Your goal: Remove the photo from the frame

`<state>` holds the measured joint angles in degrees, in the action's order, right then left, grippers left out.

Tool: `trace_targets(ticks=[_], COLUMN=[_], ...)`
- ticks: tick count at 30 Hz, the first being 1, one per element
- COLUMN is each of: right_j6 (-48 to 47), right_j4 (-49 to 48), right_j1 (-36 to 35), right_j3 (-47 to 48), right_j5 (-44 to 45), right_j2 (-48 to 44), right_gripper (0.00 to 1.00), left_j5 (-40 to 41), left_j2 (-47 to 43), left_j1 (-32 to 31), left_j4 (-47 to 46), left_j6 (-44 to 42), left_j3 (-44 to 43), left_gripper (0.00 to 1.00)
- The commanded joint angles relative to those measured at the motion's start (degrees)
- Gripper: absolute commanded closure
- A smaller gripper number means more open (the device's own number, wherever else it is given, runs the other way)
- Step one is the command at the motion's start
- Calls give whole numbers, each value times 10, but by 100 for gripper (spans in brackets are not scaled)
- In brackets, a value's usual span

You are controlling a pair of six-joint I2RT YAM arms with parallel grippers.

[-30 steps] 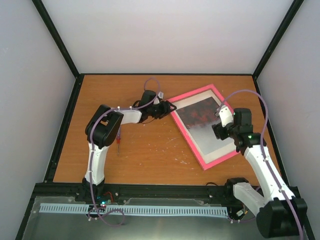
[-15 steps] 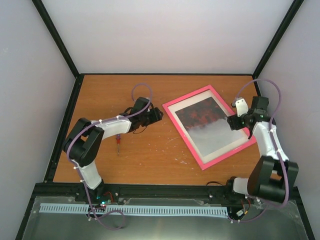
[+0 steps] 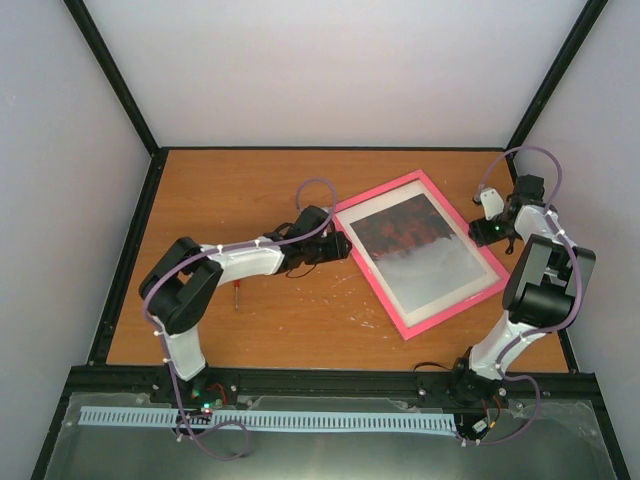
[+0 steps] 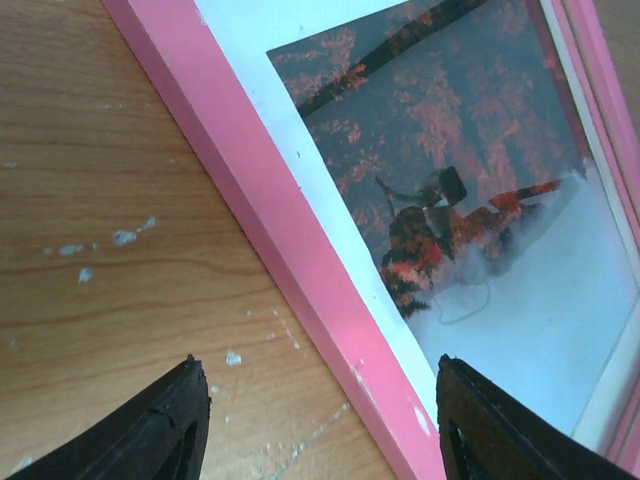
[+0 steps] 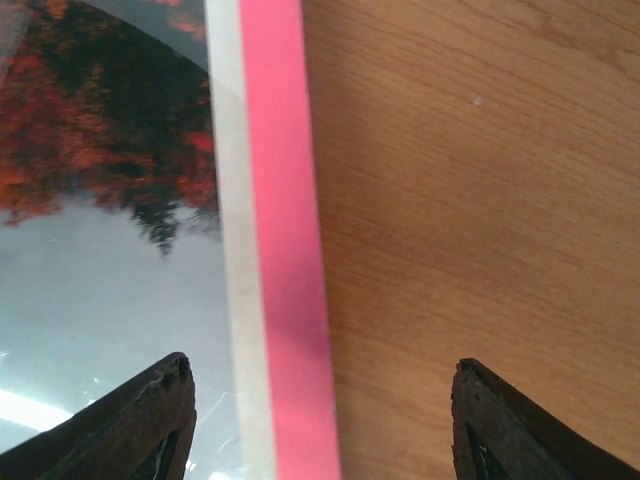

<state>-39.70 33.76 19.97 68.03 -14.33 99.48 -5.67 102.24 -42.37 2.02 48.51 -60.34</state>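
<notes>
The frame (image 3: 372,275) with its bright pink border lies flat on the wooden table, face up, right of centre. Inside it the photo (image 3: 415,245) is dark red and black at the far end and pale grey at the near end. My left gripper (image 3: 345,245) is open at the frame's left edge; in the left wrist view its jaws (image 4: 322,385) straddle the pink border (image 4: 300,260), beside the photo (image 4: 440,130). My right gripper (image 3: 490,232) is open at the right edge, straddling the border (image 5: 285,250) next to the photo (image 5: 100,150).
A small red-handled screwdriver (image 3: 237,290) lies on the table (image 3: 260,330) left of centre, under the left arm. Black rails edge the table, with grey walls close on three sides. The right arm is folded tightly near the right wall.
My left gripper pulled back left, then came right again to the frame's left edge. My right gripper moved off the frame's glass, up and right to its right edge, arm folding back.
</notes>
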Motion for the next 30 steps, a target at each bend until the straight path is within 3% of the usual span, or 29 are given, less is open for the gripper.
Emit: trace_targets(ticks=[1,8,12,19,30], right_j6=[-24,-45,-61,-85,-103], right_j4=[9,42,66,64,40], right_j1=[9,26,37,48,74], right_j3=[42,73,64,-26,-184], right_j5=[8,-27,-44,-39,-25], right_j2=[43,102,120,89,-14], right_gripper=[32,34,40,56,57], left_j5=[-12,-24,-27,11,25], left_j2=[43,90,107,170,275], left_j1=[-8,-9,-10,-10,-9], left_j4=[14,18,21,85,137], left_j6=[1,2,4,-21,-67], left_j3=[-44,-78,-93,-171,-321], left_gripper=[38,38,37,37,42])
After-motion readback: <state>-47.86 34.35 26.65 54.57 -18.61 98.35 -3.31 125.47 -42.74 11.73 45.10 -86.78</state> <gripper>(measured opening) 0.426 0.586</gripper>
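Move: The left hand has the frame's left rim roughly 2 cm to its right and 6 cm below; the frame's far-left corner lies about 9 cm ahead and 5 cm left. Below the right hand by some 6 cm, about 1 cm to its left, is the right rim, with the near-right corner 13 cm back and 9 cm right. The photo's middle is 3 cm back and 19 cm right of the left hand, 5 cm back and 17 cm left of the right hand. The right hand sinks about 6 cm onto the right rim, closes part-way to pinch it, outer finger down the outside and inner finger over the glass, and draws it back towards the base by some 8 cm. Meanwhile the left hand, kept open, drops 5 cm astride the left rim and pushes forward and to the right, its outer finger against the rim's side. ##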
